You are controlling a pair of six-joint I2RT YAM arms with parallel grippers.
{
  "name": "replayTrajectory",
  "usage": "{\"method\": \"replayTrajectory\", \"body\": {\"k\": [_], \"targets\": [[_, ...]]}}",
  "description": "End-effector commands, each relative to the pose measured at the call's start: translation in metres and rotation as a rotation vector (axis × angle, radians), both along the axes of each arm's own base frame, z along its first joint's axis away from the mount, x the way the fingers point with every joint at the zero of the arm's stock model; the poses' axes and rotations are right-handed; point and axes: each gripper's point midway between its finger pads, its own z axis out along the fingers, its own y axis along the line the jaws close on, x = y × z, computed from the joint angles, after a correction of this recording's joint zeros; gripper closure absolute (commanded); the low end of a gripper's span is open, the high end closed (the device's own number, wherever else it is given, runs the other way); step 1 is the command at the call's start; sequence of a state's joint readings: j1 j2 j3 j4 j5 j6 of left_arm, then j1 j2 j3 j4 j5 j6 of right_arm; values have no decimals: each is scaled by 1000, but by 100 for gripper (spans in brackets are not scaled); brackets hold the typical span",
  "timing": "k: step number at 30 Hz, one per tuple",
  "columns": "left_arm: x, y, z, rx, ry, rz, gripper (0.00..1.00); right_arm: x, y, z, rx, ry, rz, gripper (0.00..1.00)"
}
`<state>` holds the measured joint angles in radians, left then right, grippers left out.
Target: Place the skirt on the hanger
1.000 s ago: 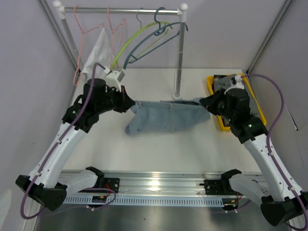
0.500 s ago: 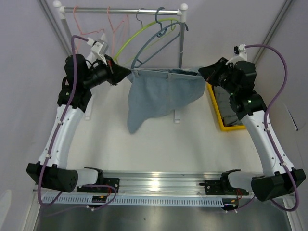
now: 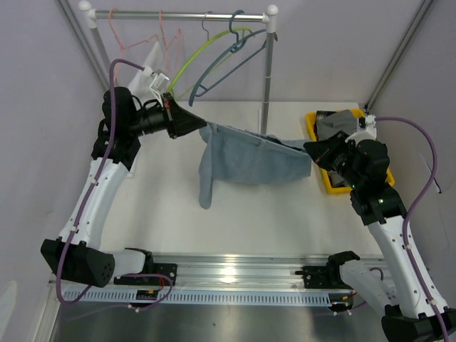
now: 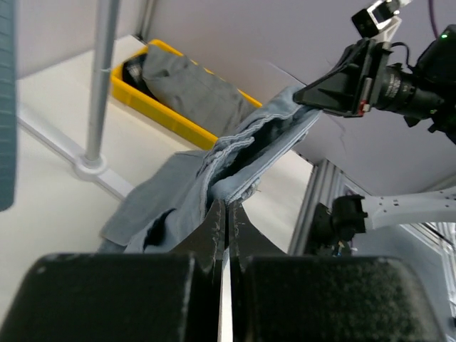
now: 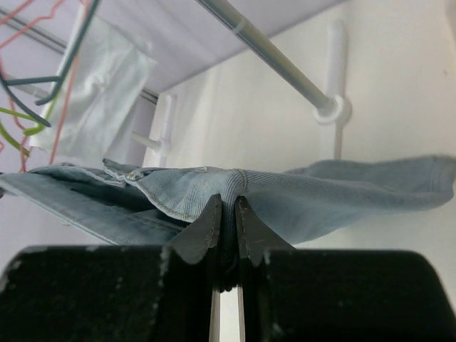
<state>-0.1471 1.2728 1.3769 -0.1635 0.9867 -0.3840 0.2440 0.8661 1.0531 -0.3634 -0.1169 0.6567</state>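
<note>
A light-blue denim skirt (image 3: 246, 158) hangs stretched between my two grippers above the table. My left gripper (image 3: 201, 127) is shut on its left waistband corner; the left wrist view shows the cloth (image 4: 242, 153) pinched at its tips (image 4: 226, 204). My right gripper (image 3: 309, 149) is shut on the right end, lower than the left; the right wrist view shows denim (image 5: 285, 192) clamped between its fingers (image 5: 226, 201). A grey-blue hanger (image 3: 229, 58) and a yellow-green hanger (image 3: 194, 60) hang on the rail (image 3: 178, 14) behind the skirt.
Pink wire hangers (image 3: 146, 43) and a white cloth (image 3: 151, 58) hang at the rail's left end. The rack's right post (image 3: 268, 78) stands behind the skirt. A yellow bin (image 3: 322, 157) holding grey clothing (image 3: 335, 125) sits at the right.
Both grippers already held the skirt above the table a second ago. Since then the left gripper has risen more than the right, so the skirt now slopes down to the right.
</note>
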Motion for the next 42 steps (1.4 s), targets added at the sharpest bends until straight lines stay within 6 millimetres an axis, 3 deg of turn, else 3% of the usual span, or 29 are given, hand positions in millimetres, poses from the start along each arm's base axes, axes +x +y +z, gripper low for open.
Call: {"method": "replayTrajectory", "body": {"k": [1, 4, 5, 7, 8, 10, 11, 12, 15, 17, 20, 21, 23, 24, 26, 28, 29, 31, 32, 34, 35, 37, 38, 39, 42], "targets": [[-3, 22, 52, 10, -218, 148, 100, -11, -46, -17, -60, 44, -201, 100], [-29, 26, 70, 0, -254, 164, 100, -25, -50, 4, -50, -6, -207, 100], [-52, 28, 85, -11, -311, 170, 100, -31, -51, 18, -45, -33, -207, 100], [-69, 34, 85, -10, -332, 209, 100, -39, -52, 36, -45, -79, -197, 100], [-91, 38, 92, -13, -379, 217, 100, -49, -53, 55, -34, -132, -192, 100], [-112, 43, 94, -17, -401, 232, 100, -60, -54, 74, -33, -181, -186, 100], [-118, 43, 87, -22, -382, 231, 100, -70, -56, 86, -34, -219, -183, 100], [-139, 47, 92, -34, -416, 235, 100, -80, -58, 105, -21, -267, -184, 100], [-154, 55, 88, -28, -419, 286, 100, -105, -62, 143, -4, -361, -180, 100], [-144, 65, 83, -10, -397, 365, 100, -109, -64, 152, -6, -371, -183, 100], [-117, 74, 67, 3, -299, 455, 100, -92, -60, 154, -25, -339, -178, 100], [-107, 72, 58, 4, -270, 454, 100, -76, -53, 147, -37, -305, -155, 100], [-98, 59, 45, -11, -211, 378, 100, -58, -42, 136, -42, -275, -115, 100], [-88, 50, 28, -22, -183, 331, 100, -52, -37, 131, -37, -260, -92, 100], [-91, 30, 16, -78, -108, 215, 100, -37, -30, 119, -34, -233, -71, 100], [-88, 11, -19, -79, -53, 179, 95, -33, -27, 115, -34, -227, -72, 100], [-109, -14, -35, -63, -53, 93, 91, -32, -27, 116, -39, -231, -77, 100], [-106, -29, -46, -67, -63, 158, 79, -32, -28, 117, -53, -233, -90, 100], [-123, -54, -70, -36, -38, 90, 75, -32, -27, 120, -54, -235, -90, 100], [-118, -63, -71, -43, -76, 183, 60, -33, -20, 122, -56, -226, -63, 100], [-133, -78, -90, -28, -64, 144, 56, -29, -16, 120, -60, -215, -57, 100], [-130, -90, -86, -75, -92, 181, 47, -24, -16, 122, -68, -212, -78, 100], [-139, -102, -89, -70, -95, 163, 45, -23, -10, 119, -80, -204, -63, 100], [-135, -114, -101, -32, -89, 182, 43, -18, -8, 115, -90, -189, -69, 100], [-122, -127, -110, 21, -129, 273, 41, -15, 0, 113, -85, -187, -52, 100]]}}
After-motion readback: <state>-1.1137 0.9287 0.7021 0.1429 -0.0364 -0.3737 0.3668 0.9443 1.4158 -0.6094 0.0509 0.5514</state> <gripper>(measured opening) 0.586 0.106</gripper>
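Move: Both hands pinch the blue skirt, stretched between them by its top edge; its middle lies about 15 cm right of the left hand, nearly straight across and some 12 cm below, and 15 cm left of the right hand, about 8 cm below. From the left hand, the blue hanger hangs about 16 cm ahead and 7 cm right, roughly level. From the right hand, the yellow basket sits some 12 cm ahead, 14 cm right and 32 cm below. Sweep both grippers back and up, the left about 20 cm and the right a little less, fingers tilting up on the right, then bring both forward and down again. Keep the right pinch on the skirt and finish it about 8 cm higher. Carry the left gripper on right, down and back, opening its fingers over half way, to end empty beside the skirt's loose side. ##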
